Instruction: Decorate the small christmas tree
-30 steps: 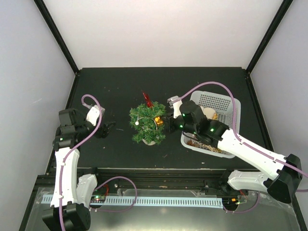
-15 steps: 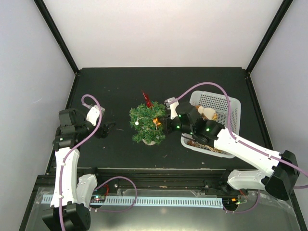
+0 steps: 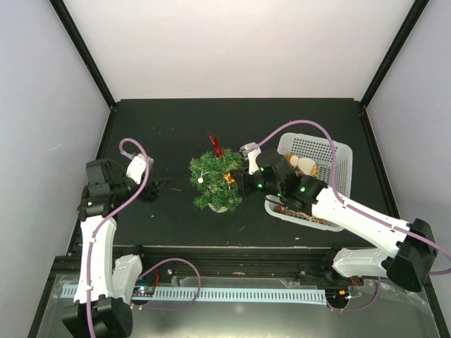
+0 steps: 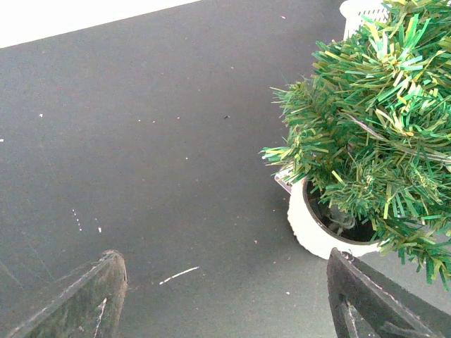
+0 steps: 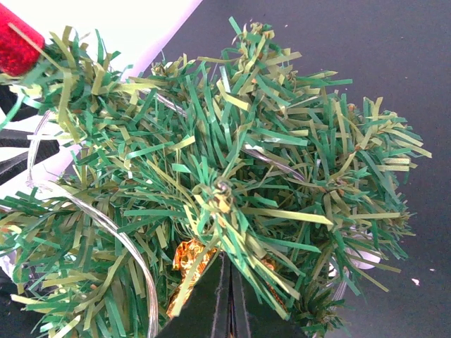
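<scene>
The small christmas tree (image 3: 215, 184) stands mid-table on its white base (image 4: 310, 229), with a red topper (image 3: 215, 146). My right gripper (image 3: 238, 181) reaches into the tree's right side. In the right wrist view its jaws (image 5: 229, 264) are pressed together among the needles (image 5: 282, 155), and a gold foil ornament (image 5: 184, 257) sits right at their tips, also seen from above (image 3: 229, 179). My left gripper (image 3: 161, 186) hangs open above the table left of the tree, and nothing lies between its fingers (image 4: 222, 282).
A white mesh basket (image 3: 331, 158) with more ornaments stands right of the tree, under the right arm. A silver ribbon loop (image 5: 120, 239) hangs in the branches. Bare black table (image 4: 162, 141) lies between the left gripper and the tree.
The right gripper has pushed a little leftward, deeper into the tree, with the gold ornament at its tips. The left arm has not moved.
</scene>
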Controlling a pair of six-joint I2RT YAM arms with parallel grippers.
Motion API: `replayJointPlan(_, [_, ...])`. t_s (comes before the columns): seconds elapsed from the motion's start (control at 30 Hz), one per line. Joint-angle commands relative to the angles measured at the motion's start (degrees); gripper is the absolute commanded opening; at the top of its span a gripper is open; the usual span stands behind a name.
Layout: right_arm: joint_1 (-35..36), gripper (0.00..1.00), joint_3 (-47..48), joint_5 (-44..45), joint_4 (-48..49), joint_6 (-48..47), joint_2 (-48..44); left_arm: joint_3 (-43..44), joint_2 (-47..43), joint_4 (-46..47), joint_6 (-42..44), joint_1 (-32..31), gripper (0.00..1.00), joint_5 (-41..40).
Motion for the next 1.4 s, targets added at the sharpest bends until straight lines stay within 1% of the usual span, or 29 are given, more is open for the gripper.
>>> replayJointPlan(0.0, [0.53, 0.05, 1.37, 1.38, -0.09, -0.07, -0.84, -0.31, -0.67, 0.99, 0.58, 0.66, 0.78, 1.33])
replayJointPlan(0.2, [0.53, 0.12, 1.80, 1.33, -0.50, -0.01, -0.86, -0.25, -0.85, 0.97, 0.58, 0.66, 0.79, 1.27])
replayJointPlan(0.4, [0.53, 0.16, 2.23, 1.94, -1.22, -0.08, -1.14, -0.25, -0.87, 0.95, 0.58, 0.66, 0.79, 1.27])
replayJointPlan(0.67, [0.53, 0.30, 2.64, 2.85, -1.77, -0.09, -2.37, -0.25, -0.94, 0.93, 0.58, 0.66, 0.79, 1.19])
replayJointPlan(0.93, [0.53, 0.34, 3.10, 4.01, -3.52, -0.23, -3.43, -0.25, -1.03, 0.94, 0.59, 0.66, 0.79, 1.21])
replayJointPlan(1.03, [0.52, 0.35, 2.61, 7.20, -5.77, 0.44, -5.07, -0.22, -1.11, 0.85, 0.58, 0.66, 0.79, 1.17])
replayJointPlan(1.13, [0.53, 0.35, 0.87, 13.15, -10.35, 1.96, -8.21, -0.16, -1.07, 0.85, 0.59, 0.70, 0.79, 1.17])
replayJointPlan(1.27, [0.02, 0.42, -1.64, 23.26, -18.73, 4.90, -11.88, -0.27, -0.62, 0.97, 0.50, 0.70, 0.79, 1.34])
replayJointPlan(1.33, [-1.61, 0.43, -3.00, 25.33, -22.11, 6.76, -12.52, -0.30, -0.35, 1.05, 0.39, 0.67, 0.79, 1.58])
replayJointPlan(1.37, [-3.00, 0.44, -3.82, 24.87, -23.02, 7.28, -12.66, -0.19, -0.25, 0.98, 0.48, 0.66, 0.79, 1.73])
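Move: The gold bow is at the right hand's nearly shut fingertips, among the twigs on the right side of the tree; the tree's middle lies about 5 cm left of that hand and 6 cm lower. The red bow is some 9 cm ahead and 5 cm left, about level in height, and the basket's middle roughly 21 cm right, 3 cm ahead, 16 cm below. From the left hand, the gold bow is some 20 cm right and 1 cm ahead, at about its height. The right hand stays almost in place at the tree's right side while its fingers part from nearly shut to somewhat under half open, letting go of the gold bow. It then eases up a couple of centimetres and swings away to the right, about 8 cm and quickly towards the basket, turning some 15 degrees clockwise and starting to sink again at the end. ##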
